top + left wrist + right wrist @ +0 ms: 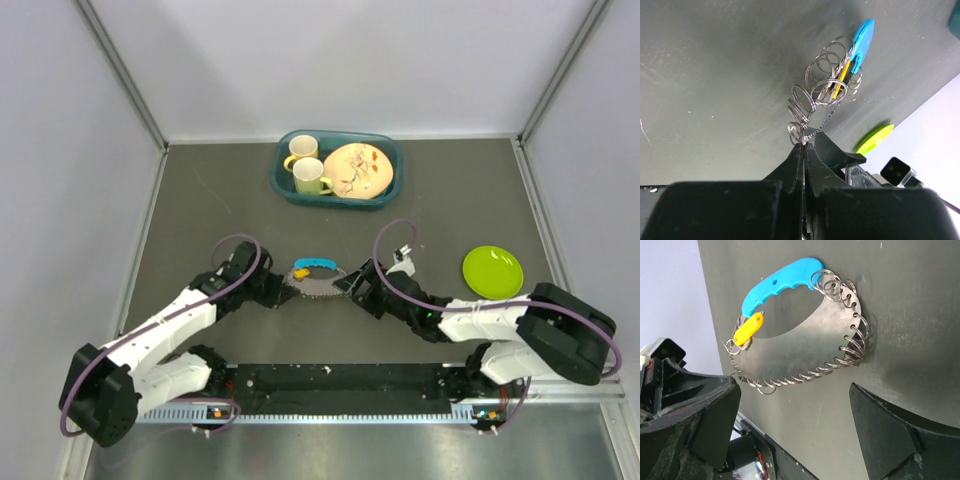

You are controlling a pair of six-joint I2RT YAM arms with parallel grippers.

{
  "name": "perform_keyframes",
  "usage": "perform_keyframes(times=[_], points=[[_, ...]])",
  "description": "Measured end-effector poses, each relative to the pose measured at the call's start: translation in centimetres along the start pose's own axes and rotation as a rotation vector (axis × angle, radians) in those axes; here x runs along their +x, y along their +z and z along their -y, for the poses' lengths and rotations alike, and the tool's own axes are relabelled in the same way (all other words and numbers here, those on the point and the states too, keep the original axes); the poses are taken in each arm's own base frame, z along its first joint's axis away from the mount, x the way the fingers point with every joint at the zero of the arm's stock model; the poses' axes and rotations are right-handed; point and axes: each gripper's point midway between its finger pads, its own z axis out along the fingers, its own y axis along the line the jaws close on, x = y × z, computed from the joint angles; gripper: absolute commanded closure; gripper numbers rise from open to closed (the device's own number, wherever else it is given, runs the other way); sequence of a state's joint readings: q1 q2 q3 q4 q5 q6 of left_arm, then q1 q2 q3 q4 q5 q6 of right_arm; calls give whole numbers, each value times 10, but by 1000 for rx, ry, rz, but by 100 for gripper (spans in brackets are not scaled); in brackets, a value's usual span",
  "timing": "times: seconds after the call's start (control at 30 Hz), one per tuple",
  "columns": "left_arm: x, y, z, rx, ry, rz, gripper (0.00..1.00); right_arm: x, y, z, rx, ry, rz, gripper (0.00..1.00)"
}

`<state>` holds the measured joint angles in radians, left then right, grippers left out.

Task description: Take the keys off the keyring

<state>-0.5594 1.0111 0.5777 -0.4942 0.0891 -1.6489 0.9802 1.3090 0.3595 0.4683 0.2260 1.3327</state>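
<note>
The key in view is a small yellow one (747,330). It hangs on the keyring (840,362), a curved metal plate with a blue handle and wire rings along its edge, held up above the grey table by my left gripper. From above, the keyring is between both arms. My left gripper (803,144) is shut, pinching one ring at the plate's end (796,131); the blue handle (863,42) and the yellow key (842,79) sit beyond it. My right gripper (794,390) stands open just short of the plate, with nothing between its fingers (890,435).
A teal tub (282,180) at the back holds two mugs (303,150) and a patterned plate (357,170). A lime-green plate (492,271) lies behind the right arm. Grey walls close in the table on three sides.
</note>
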Motion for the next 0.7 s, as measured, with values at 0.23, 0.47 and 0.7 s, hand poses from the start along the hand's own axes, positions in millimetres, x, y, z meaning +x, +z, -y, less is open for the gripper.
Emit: perform_keyframes(times=[0.23,0.47,0.7], points=[[7,5,-2,-7,3,-15,100,10,15,6,1,99,-24,12],[20,8,-4,-10,25,-45,100,14,27,9,-12,131,-21,17],[30,14,-9,14,43,-70,100,8,32,14,-13,91,17,61]])
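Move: The rings strung along the near right edge of the keyring's metal plate lie about 4 cm to the left of the right hand, level with it fore and aft and 3 cm below. The blue handle is some 9 cm left and 4 cm ahead of that hand, the yellow tag about 12 cm left and 2 cm ahead. From the left hand, already pinching a ring at the plate's left end, the rings aimed at are some 9 cm to the right. The keyring is offered to the right hand: the left keeps its ring pinched and carries it about 3 cm to the right, drawing back and sinking slightly. The right hand comes down some 3 cm and edges left, then forward, towards the lower edge rings, its wide-open fingers starting to close around them but still well apart. ##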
